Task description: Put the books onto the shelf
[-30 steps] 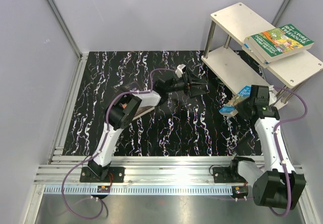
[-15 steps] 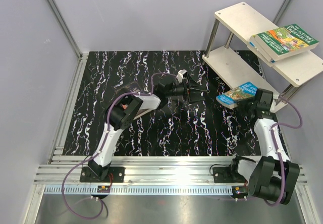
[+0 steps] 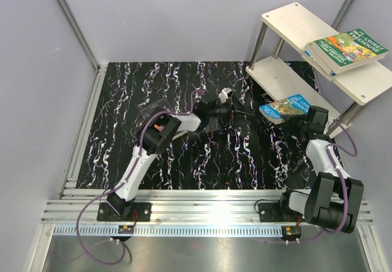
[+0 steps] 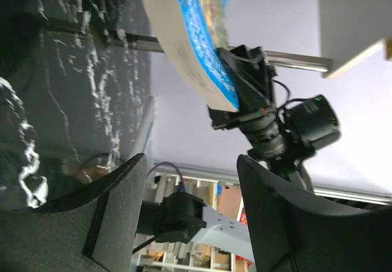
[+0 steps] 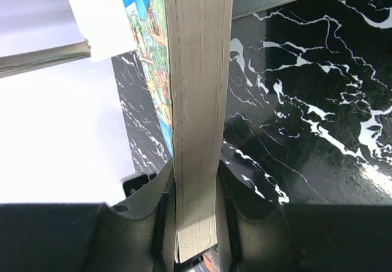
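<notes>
The shelf (image 3: 293, 26) stands at the far right, with a stack of green-covered books (image 3: 346, 46) on its upper board. My right gripper (image 3: 304, 117) is shut on a blue book (image 3: 284, 108), held flat in the air just in front of the lower board (image 3: 278, 79). In the right wrist view the book's page edge (image 5: 199, 88) is clamped between the fingers of the right gripper (image 5: 195, 180). My left gripper (image 3: 243, 114) points right at that book, a short gap away, open and holding nothing. The left wrist view shows the blue book (image 4: 196, 45) beyond the open left gripper (image 4: 190, 180).
A black marbled mat (image 3: 184, 162) covers the table. A dark flat thing (image 3: 153, 108) lies partly under the left arm. Grey walls enclose the back and sides, and a metal rail (image 3: 202, 207) runs along the near edge. The shelf's thin posts (image 3: 260, 42) stand near the book.
The right gripper has carried the blue book toward the shelf's lower board. The left arm has come down, its jaws narrowing slightly.
</notes>
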Available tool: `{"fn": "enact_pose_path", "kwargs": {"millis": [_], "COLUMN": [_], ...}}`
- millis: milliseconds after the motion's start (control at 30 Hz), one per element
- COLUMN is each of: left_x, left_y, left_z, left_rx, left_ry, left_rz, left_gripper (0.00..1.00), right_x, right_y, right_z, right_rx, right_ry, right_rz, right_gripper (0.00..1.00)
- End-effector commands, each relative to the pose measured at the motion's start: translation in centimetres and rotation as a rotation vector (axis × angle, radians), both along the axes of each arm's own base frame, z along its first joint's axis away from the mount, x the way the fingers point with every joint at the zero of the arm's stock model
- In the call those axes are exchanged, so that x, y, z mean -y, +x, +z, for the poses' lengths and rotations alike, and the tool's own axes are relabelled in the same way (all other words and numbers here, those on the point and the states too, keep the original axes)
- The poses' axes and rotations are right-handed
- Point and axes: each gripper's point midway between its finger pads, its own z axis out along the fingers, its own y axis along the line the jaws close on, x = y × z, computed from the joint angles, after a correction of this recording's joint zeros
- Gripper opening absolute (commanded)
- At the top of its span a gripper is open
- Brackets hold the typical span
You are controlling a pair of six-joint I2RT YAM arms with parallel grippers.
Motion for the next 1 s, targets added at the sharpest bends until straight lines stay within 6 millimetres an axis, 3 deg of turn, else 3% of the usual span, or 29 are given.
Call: {"fn": "enact_pose_path", "kwargs": {"millis": [0, 67, 100, 133, 233, 333, 433, 533, 600, 633, 867, 967], "left_x": [1.6, 2.5, 3.4, 3.9, 5.7, 6.8, 7.2, 7.6, 8.0, 8.2, 9.0, 9.3], "left_y": [0.8, 1.6, 2.0, 2.3, 2.8, 3.1, 3.6, 3.9, 4.2, 4.3, 4.8, 5.0], "left_z": [-0.5, -0.8, 0.3, -0.9, -1.3, -2.2, -2.9, -4.0, -4.4, -4.5, -4.7, -4.6], "left_rx": [0.074, 0.071, 0.083, 0.069, 0.087, 0.085, 0.103, 0.103, 0.105, 0.101, 0.119, 0.125], "left_ry": [0.039, 0.046, 0.038, 0.053, 0.061, 0.069, 0.107, 0.139, 0.138, 0.137, 0.143, 0.131], "left_rz": [-0.029, -0.011, -0.009, -0.006, -0.01, -0.017, -0.016, -0.011, -0.006, -0.004, 0.025, 0.035], "left_gripper": [0.62, 0.62, 0.62, 0.62, 0.62, 0.63, 0.62, 0.5, 0.35, 0.31, 0.22, 0.13], "right_x": [2.7, 2.6, 2.6, 2.6, 3.1, 3.5, 2.7, 2.1, 1.9, 1.7, 0.3, -0.4], "right_y": [0.6, -0.1, -0.3, -0.6, -1.2, -0.9, -0.3, 0.0, 0.0, 0.0, -0.1, -0.3], "right_z": [-0.7, -1.4, -1.6, -2.1, -2.3, -1.0, -0.6, -0.3, -0.2, -0.2, -0.4, -0.6], "right_rx": [0.004, -0.01, -0.015, -0.025, -0.058, -0.037, -0.05, -0.039, -0.033, -0.029, -0.023, -0.028], "right_ry": [-0.033, -0.027, -0.027, -0.025, -0.039, -0.093, -0.084, -0.057, -0.046, -0.033, 0.032, 0.06], "right_rz": [-0.093, -0.107, -0.109, -0.113, -0.135, -0.108, -0.038, -0.01, -0.009, -0.002, 0.047, 0.074], "right_gripper": [0.0, 0.0, 0.0, 0.0, 0.0, 0.0, 0.0, 0.0, 0.0, 0.0, 0.0, 0.0]}}
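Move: The blue 26-Storey Treehouse book, already gripped by the right hand, has its middle about 14 cm to the left hand's right and 4 cm ahead, nearly level; from the right hand it is some 5 cm ahead and 2 cm left, at about its height. From the left hand, the lower shelf board's middle lies roughly 18 cm right, 8 cm ahead and 4 cm below. The upper board sits right over that one, about 20 cm higher. The left fingers, open at first, end up pinching the near-left corner of the blue book at its spine, one pad under it and one on the cover. To get there the left hand reaches about 8 cm right and some 4 cm forward, sinking about 3 cm on the way, then closes to about half its starting gap. The right hand keeps its hold on the book, easing about 1 cm down and back. ##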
